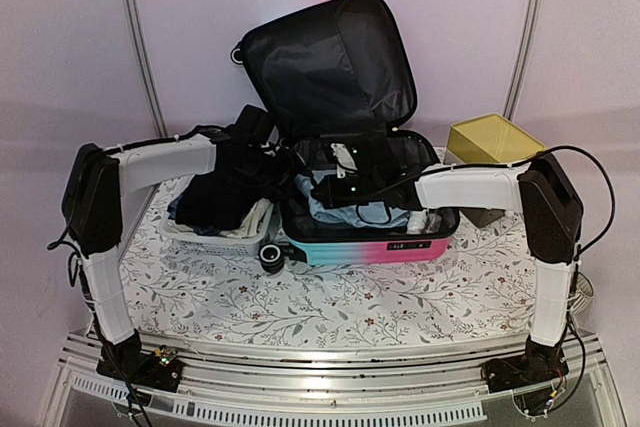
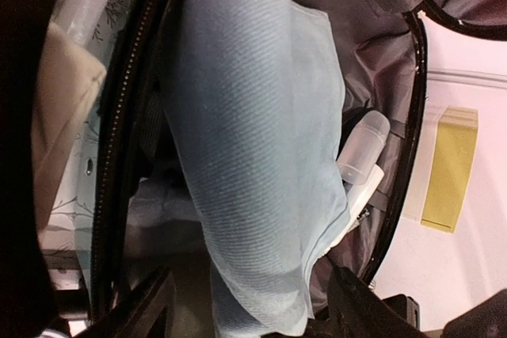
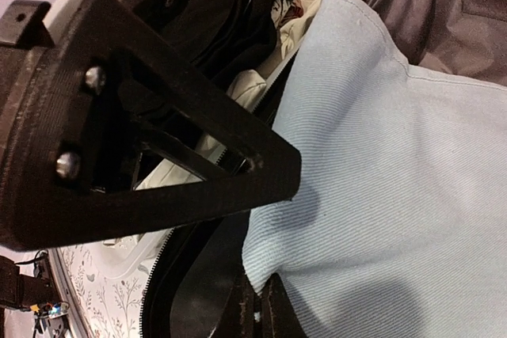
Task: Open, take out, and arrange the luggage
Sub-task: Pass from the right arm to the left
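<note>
The luggage [image 1: 370, 245] lies open mid-table, its black-lined lid [image 1: 330, 67] standing up at the back. A light blue garment [image 2: 253, 140] lies folded inside it. My left gripper [image 2: 253, 314] reaches in from the left and is open, one finger [image 2: 142, 306] on each side of the blue cloth. My right gripper [image 3: 255, 310] comes from the right and is shut on the garment's [image 3: 396, 180] left edge. In the right wrist view the left gripper's black finger [image 3: 158, 156] hangs just above the cloth. In the top view both grippers meet over the garment [image 1: 335, 209].
A white basket [image 1: 215, 232] heaped with dark and cream clothes stands left of the suitcase. A yellow-topped box [image 1: 490, 137] stands at the right rear. A clear plastic bottle [image 2: 364, 144] and a white item lie in the case beside the garment.
</note>
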Robot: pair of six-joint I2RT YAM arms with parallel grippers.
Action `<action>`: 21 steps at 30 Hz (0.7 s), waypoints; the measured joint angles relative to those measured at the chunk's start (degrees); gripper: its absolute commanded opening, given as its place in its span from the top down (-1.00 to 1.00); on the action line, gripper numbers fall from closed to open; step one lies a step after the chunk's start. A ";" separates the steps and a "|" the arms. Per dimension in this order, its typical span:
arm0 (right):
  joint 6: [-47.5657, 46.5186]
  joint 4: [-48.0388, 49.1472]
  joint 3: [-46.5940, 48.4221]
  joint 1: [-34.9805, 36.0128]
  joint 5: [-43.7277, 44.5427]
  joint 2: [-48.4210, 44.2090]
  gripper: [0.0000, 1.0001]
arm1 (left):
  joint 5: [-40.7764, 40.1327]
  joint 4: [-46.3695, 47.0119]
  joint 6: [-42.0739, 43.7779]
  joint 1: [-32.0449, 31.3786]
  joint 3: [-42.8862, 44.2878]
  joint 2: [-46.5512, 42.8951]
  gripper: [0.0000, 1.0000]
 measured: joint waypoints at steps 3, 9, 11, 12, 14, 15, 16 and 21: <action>-0.59 0.15 -0.37 0.04 -0.20 -0.46 0.90 | 0.44 -0.09 -0.61 0.00 0.55 1.18 0.34; -1.70 1.79 -2.27 0.55 -1.03 -2.32 0.36 | 0.55 2.21 0.31 0.39 2.58 6.45 1.00; -2.03 3.32 -4.24 1.01 -1.22 -4.87 0.24 | 0.24 2.38 1.18 0.68 2.86 7.74 1.00; -1.95 3.87 -5.07 1.36 -1.22 -6.05 0.19 | 0.02 2.08 1.75 0.83 3.23 8.15 1.00; -2.27 5.27 -7.28 1.73 -0.63 -9.18 0.17 | -1.03 0.85 3.26 1.11 4.55 8.46 1.00; -2.36 5.86 -8.41 1.79 -0.07 -10.80 0.16 | -1.70 0.09 4.07 1.18 5.38 8.46 1.00; -2.45 6.21 -9.31 1.88 0.42 -12.07 0.16 | -2.40 -0.61 4.87 1.20 6.27 8.41 1.00; -2.56 7.56 -13.99 1.38 3.58 -18.16 0.16 | -5.18 -5.03 10.93 1.49 8.98 7.04 1.00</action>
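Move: The left hand's open fingers straddle the upstanding fold of the light blue garment; its pinching spot is about 2 cm ahead, 1 cm right and 4 cm down. The right hand still pinches the garment's near-left edge, with the left gripper some 4 cm ahead and 6 cm left of it at much the same height. From the left hand, the laundry basket lies roughly 14 cm left, 6 cm back and 8 cm down; the white bottle is 28 cm right, 6 cm back and 12 cm down. Down about 4 cm and slightly forward, the left hand sinks onto the light blue fold and shuts its fingers on it, then eases forward and back up some 3 cm with the grip kept. Once that pinch is made, the right hand opens to under half, lets go of the edge and draws up about 9 cm, backing off and then swinging right, away from the left gripper. ##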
